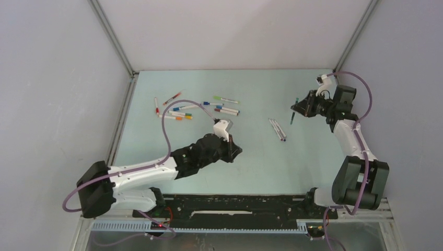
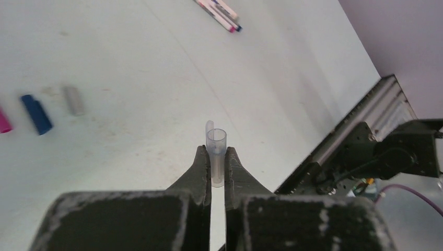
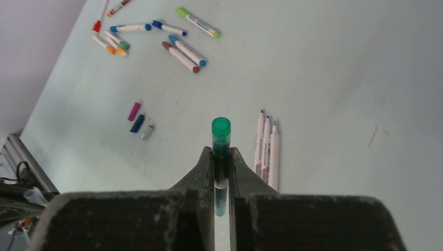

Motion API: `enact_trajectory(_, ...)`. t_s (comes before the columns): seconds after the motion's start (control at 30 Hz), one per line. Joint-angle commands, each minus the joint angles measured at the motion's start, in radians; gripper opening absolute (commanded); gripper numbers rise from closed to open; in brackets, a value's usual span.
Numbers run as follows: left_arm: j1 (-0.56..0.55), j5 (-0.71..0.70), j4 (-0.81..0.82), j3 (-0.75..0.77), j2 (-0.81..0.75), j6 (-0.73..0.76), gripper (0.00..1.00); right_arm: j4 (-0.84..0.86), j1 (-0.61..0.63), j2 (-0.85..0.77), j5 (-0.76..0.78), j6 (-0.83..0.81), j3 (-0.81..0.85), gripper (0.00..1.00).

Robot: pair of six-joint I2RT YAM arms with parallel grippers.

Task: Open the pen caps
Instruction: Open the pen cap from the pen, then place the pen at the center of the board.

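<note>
My left gripper (image 2: 215,149) is shut on a small translucent pen cap (image 2: 217,144), which sticks out past the fingertips above the table. In the top view that gripper (image 1: 233,151) hangs over the mat's near middle. My right gripper (image 3: 221,150) is shut on a green pen (image 3: 221,133), whose green end juts out beyond the fingers. From above, this gripper (image 1: 295,110) is raised at the far right with the pen (image 1: 292,116) hanging below it. Three loose caps, pink (image 3: 134,111), blue (image 3: 138,123) and grey (image 3: 148,130), lie together on the table.
Three white pens (image 1: 278,129) lie side by side at mid-table, right of centre. Several capped pens (image 1: 193,109) are scattered at the far left. The table's black front rail (image 2: 365,151) runs close behind my left gripper. Grey walls enclose the mat on three sides.
</note>
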Motion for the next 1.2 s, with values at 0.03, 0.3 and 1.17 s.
enact_trajectory(0.03, 0.004, -0.167, -0.023, -0.067, -0.09, 0.02, 0.0, -0.059, -0.003, 0.047, 0.078, -0.112, 0.035, 0.01)
enact_trajectory(0.3, 0.004, -0.22, -0.042, -0.114, -0.133, -0.002, 0.0, -0.183, 0.01, 0.176, 0.158, -0.183, 0.112, 0.02)
enact_trajectory(1.17, 0.004, -0.231, -0.032, -0.145, -0.133, -0.021, 0.0, -0.406, 0.094, 0.452, 0.345, -0.258, 0.29, 0.08)
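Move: The right hand holds the uncapped green pen above its laying spot: about 1 cm ahead, 1 cm right and roughly 18 cm down. The middle of the row of three uncapped pens lies some 4 cm left and 3 cm ahead, equally far down. The left hand holds the clear cap; from it the grey cap lies about 13 cm ahead, 3 cm left and 15 cm down, with the blue cap 3 cm left of that grey cap. Still pinching the green pen, the right hand sinks about 13 cm towards the table just right of the three-pen row, its fingertips tipping down some 30 degrees; touch with the table can't be made out. The left hand keeps the clear cap pinched and drifts about 5 cm left and 2 to 3 cm down, closing on the loose caps, mostly early on, with a slight counter-clockwise turn. ##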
